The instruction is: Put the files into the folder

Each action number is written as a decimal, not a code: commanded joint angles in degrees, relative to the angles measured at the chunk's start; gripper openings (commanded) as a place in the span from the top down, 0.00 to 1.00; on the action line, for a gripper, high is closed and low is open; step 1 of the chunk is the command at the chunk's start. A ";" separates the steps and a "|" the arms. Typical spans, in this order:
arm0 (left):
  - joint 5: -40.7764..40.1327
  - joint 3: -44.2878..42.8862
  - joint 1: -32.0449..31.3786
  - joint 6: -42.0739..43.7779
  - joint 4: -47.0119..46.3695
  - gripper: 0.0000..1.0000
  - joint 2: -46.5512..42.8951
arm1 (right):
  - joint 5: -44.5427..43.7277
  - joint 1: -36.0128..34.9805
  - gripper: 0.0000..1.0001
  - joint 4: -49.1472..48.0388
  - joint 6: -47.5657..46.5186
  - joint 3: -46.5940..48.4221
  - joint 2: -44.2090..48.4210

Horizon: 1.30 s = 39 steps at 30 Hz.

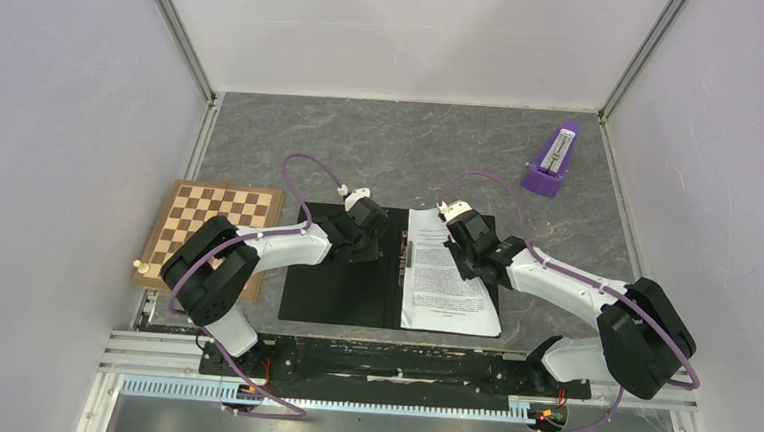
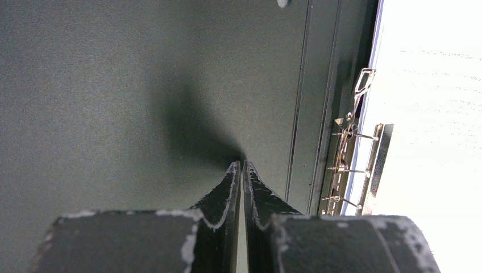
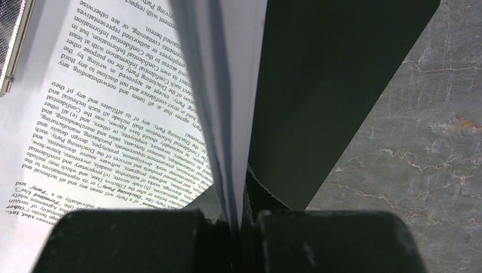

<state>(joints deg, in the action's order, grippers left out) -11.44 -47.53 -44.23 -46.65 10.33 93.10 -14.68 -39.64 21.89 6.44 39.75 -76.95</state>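
Note:
The folder (image 1: 328, 293) lies open on the table, black inside up, with its metal spine clip (image 2: 349, 148) at the centre. The files (image 1: 449, 280), white sheets of dense black text, rest on its right half. My left gripper (image 1: 374, 244) is shut with nothing between its fingers, and its tips (image 2: 242, 165) press down on the folder's left inside cover (image 2: 113, 85) beside the clip. My right gripper (image 1: 474, 254) is shut on the right edge of the files (image 3: 113, 102). That edge curls up between its fingers (image 3: 241, 187), with the black cover (image 3: 318, 85) behind it.
A checkered wooden chessboard (image 1: 212, 231) lies to the left of the folder, with a small white piece (image 1: 139, 264) at its near-left corner. A purple metronome (image 1: 551, 164) stands at the back right. White walls enclose the grey marbled table (image 3: 409, 142).

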 commanded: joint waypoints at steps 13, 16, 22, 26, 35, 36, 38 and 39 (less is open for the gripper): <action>-0.16 -1.00 -0.25 -1.16 0.13 0.89 1.14 | -2.49 -0.39 0.70 2.57 2.89 3.23 0.21; -0.16 -0.99 -0.25 -1.16 0.13 0.89 1.02 | -3.29 -0.35 0.62 2.94 3.18 3.45 0.20; 0.01 -0.99 -0.26 -1.16 0.08 0.89 1.03 | -5.30 -0.34 0.37 3.50 3.61 4.52 -0.55; 0.06 -0.99 -0.25 -1.07 0.22 0.89 0.86 | -7.20 -0.26 0.23 3.94 3.97 5.29 -1.84; -0.01 -1.21 -0.25 -0.72 0.52 0.89 0.39 | -5.66 2.33 0.06 1.89 4.93 3.66 -3.38; -0.01 -1.25 -0.25 -0.65 0.54 0.89 0.37 | -4.82 3.19 0.05 1.21 4.98 3.29 -3.51; 0.00 -1.35 -0.24 -0.55 0.59 0.89 0.50 | -1.74 5.49 0.04 -0.40 4.89 2.20 -3.47; 0.08 -1.34 -0.25 -0.54 0.58 0.89 0.53 | -0.33 6.61 0.03 -1.40 4.81 1.58 -3.49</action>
<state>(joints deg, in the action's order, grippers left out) -11.42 -47.64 -44.23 -46.65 10.44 93.12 -19.05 -36.38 24.53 10.55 42.81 -80.31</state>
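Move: The right hand is already shut on the raised right edge of the files, whose middle lies about 4 cm to its left, level fore and aft and some 1 cm below. The ring clip is about 15 cm to its left and 3 cm farther out, and the middle of the open folder about 18 cm to its left, straight across. From the left hand, the files' middle lies about 20 cm to the right and 1 cm back. The right hand spreads its fingers from shut to almost wide open, letting go of the files' right edge, first lifting about 1 cm and then sinking back to its starting height while easing some 2 cm right and 1.5 cm forward, with a small clockwise turn of about 10 degrees. It ends astride that edge, left finger over the top sheet and right finger down at the edge, while the left hand stays put with its closed fingertips resting on the folder's left half. ##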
